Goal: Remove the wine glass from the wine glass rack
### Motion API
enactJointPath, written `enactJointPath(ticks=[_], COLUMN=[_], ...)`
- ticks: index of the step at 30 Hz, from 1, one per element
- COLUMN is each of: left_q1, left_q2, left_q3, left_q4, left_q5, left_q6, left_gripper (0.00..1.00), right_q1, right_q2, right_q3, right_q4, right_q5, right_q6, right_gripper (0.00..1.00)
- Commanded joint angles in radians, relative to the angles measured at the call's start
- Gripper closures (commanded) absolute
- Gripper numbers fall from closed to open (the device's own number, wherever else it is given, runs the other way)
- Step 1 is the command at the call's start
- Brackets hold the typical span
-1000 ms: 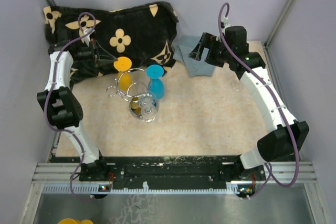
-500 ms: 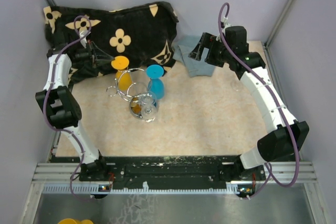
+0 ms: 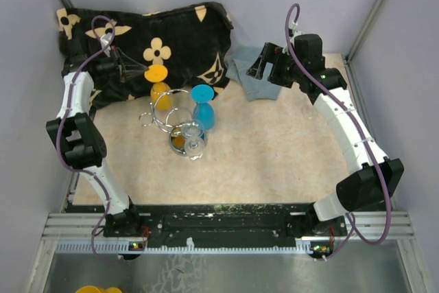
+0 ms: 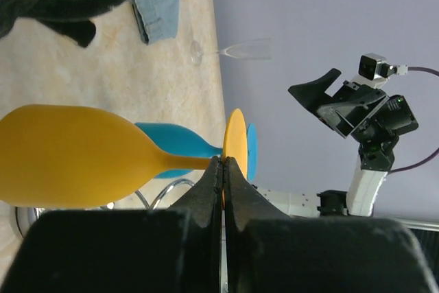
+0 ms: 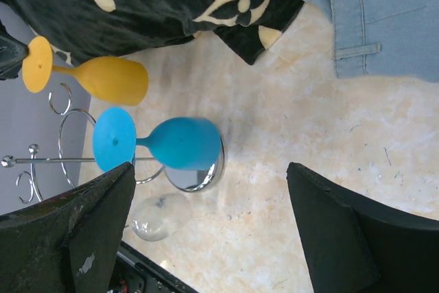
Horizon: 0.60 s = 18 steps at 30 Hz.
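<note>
The chrome wine glass rack [image 3: 180, 141] stands mid-table, its wire loops [image 5: 67, 127] around a central post. My left gripper [image 3: 134, 71] is shut on the round foot [image 4: 235, 143] of a yellow wine glass [image 3: 161, 94]. It holds the glass upside down at the rack's back-left edge. I cannot tell whether the glass touches a loop. A blue wine glass [image 3: 204, 113] and a clear wine glass [image 3: 194, 139] hang on the rack. My right gripper [image 3: 258, 66] is open and empty at the back right, far from the rack.
A black cloth with cream flowers [image 3: 171, 32] lies along the back. A folded blue denim cloth [image 3: 248, 79] lies under my right gripper. Another clear glass [image 4: 240, 49] stands by the right wall. Grey walls close in both sides.
My left gripper has moved toward the back, carrying the yellow glass by its foot away from the rack's middle. The right arm has not moved.
</note>
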Motion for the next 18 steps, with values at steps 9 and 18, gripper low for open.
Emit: enactJointPath(ticks=[9, 18], left_q1=[-0.037, -0.252], left_q2=[-0.014, -0.057], left_q3=[0.299, 0.490], left_q4=[0.045, -0.143], left_q5=[-0.112, -0.322], left_q6=[0.042, 0.435], left_gripper=[1.00, 1.00], right_q1=[-0.005, -0.065], right_q2=[-0.046, -0.034], right_q3=[0.031, 0.138], right_q4=[0.039, -0.032], right_q5=[-0.009, -0.014], right_q6=[-0.008, -0.058], right_gripper=[0.08, 0.07])
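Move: Just below the left fingers, which already pinch its stem under the foot, the yellow wine glass hangs bowl down, its middle about 8 cm lower. The rack's middle stands some 8 cm back, 6 cm right and 13 cm lower; the hanging blue glass lies about 13 cm right, 5 cm back and 9 cm lower. From the right hand, the yellow glass is roughly 32 cm left, 7 cm ahead and 12 cm lower. Lifting the yellow glass up and away from the rack, the left hand climbs about 12 cm, easing slightly forward at first and veering some 4 cm right near the end. The shut fingers keep their pinch on the stem while the hand rolls some 30 degrees about its finger line, swinging the bowl forward. ##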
